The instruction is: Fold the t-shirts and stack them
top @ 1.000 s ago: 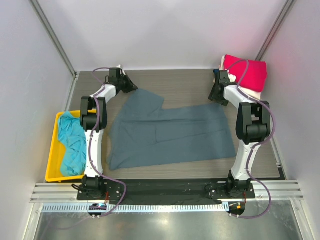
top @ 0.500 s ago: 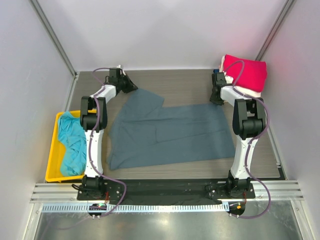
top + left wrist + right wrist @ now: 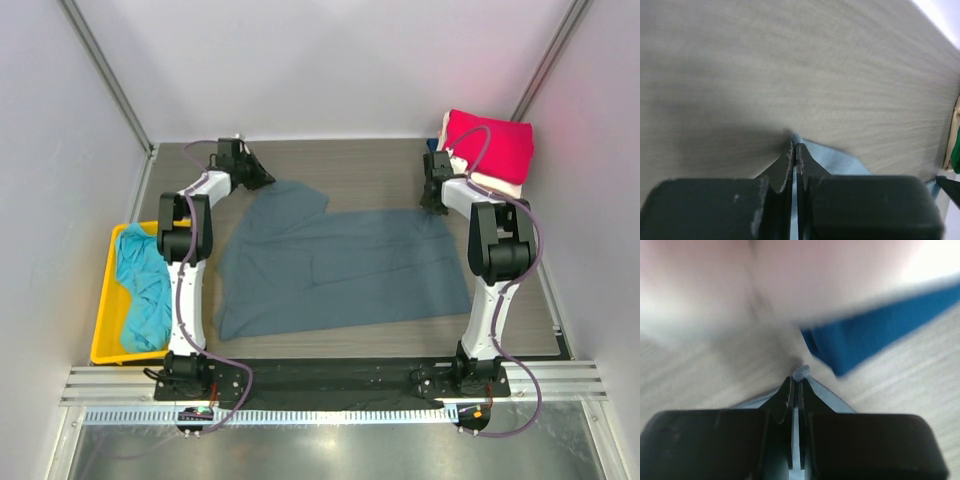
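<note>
The slate grey-blue t-shirt [image 3: 340,262] lies spread flat across the middle of the table. My left gripper [image 3: 268,179] is shut on its far left corner; pale blue cloth [image 3: 827,159] pokes out between the fingertips [image 3: 788,159]. My right gripper [image 3: 434,205] is shut on the far right corner, a nub of the same cloth [image 3: 801,373] showing at its tips. A folded crimson t-shirt [image 3: 495,143] tops a stack at the back right, with cream [image 3: 503,186] below it. The navy one's edge [image 3: 875,335] shows in the right wrist view. A teal t-shirt [image 3: 143,283] lies crumpled in the bin.
A yellow plastic bin [image 3: 105,330] sits against the left edge of the table. White walls close in the back and both sides. The folded stack stands right behind my right gripper.
The right gripper moved down onto the shirt's far right corner and closed on it. The left gripper kept its grip and barely moved.
</note>
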Controlling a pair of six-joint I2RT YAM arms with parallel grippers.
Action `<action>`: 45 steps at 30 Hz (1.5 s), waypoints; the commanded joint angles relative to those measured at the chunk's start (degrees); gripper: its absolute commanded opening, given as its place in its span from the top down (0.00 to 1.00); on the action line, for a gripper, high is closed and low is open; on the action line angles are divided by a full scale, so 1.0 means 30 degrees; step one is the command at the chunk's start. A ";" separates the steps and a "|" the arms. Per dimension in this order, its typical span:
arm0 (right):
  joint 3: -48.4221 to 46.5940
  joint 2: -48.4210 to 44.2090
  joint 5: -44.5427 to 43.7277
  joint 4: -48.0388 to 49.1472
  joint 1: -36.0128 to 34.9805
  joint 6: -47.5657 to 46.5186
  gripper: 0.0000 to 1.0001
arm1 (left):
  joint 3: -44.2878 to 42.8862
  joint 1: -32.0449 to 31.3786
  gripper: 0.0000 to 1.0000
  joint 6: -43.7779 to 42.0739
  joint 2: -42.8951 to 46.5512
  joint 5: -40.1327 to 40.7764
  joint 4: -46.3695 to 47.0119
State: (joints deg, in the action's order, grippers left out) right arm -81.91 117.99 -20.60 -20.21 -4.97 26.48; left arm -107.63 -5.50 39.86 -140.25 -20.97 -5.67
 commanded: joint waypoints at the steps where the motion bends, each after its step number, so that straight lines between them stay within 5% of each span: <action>1: 0.0526 -0.1536 -0.0018 -0.1320 -0.0305 0.0226 0.99 | 0.1130 0.0016 1.00 0.0162 0.2476 0.0340 -0.1361; 12: 0.0554 -0.3675 0.0275 -0.2521 -0.0832 0.0168 0.99 | 0.4497 0.0016 1.00 -0.0365 0.8860 0.0311 -0.2738; 28: 0.5180 -0.9476 -0.0574 -0.2727 -0.0833 -0.0125 0.99 | 1.4194 -0.1127 1.00 -0.1478 2.0434 0.2800 -0.5139; 42: 0.7614 -1.0709 -0.1951 -0.2669 -0.0454 0.0284 0.99 | 1.9557 -0.1537 1.00 0.1300 3.2266 0.5057 -1.3398; 44: 0.7878 -1.0884 -0.1691 -0.2698 -0.0219 0.0460 0.80 | 2.0524 -0.1537 0.98 0.2268 3.3238 0.3803 -1.4395; 45: 0.8169 -1.1029 -0.1514 -0.2727 -0.0044 0.0722 0.62 | 2.0759 -0.1537 0.95 0.2474 3.3619 0.3362 -1.4717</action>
State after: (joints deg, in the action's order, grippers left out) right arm -58.72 87.90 -23.33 -28.91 -6.44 27.53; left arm -47.46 -10.00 42.70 -42.13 -8.05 -42.26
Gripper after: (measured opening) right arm 0.267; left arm 0.033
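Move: The grey-blue t-shirt's near edge is what both hands bring its far side to; they already pinch its far corners. Its near-left corner lies about 47 cm back and 9 cm left of the left hand, 2 cm lower; its near-right corner some 30 cm back and 5 cm right of the right hand, also 2 cm lower. The yellow bin stands roughly 37 cm back and 27 cm left of the left hand, the folded stack about 13 cm ahead and 13 cm right of the right hand. The shirt's far side is folded back over its body. The left hand, keeping its pinch, lifts while drawing back, then sweeps fast over the shirt, some 37 cm back in all, ending high beside the bin. The right hand keeps its corner through a lower arc, about 13 cm back, rising and then sinking a little, its fingers just starting to part at the end. ##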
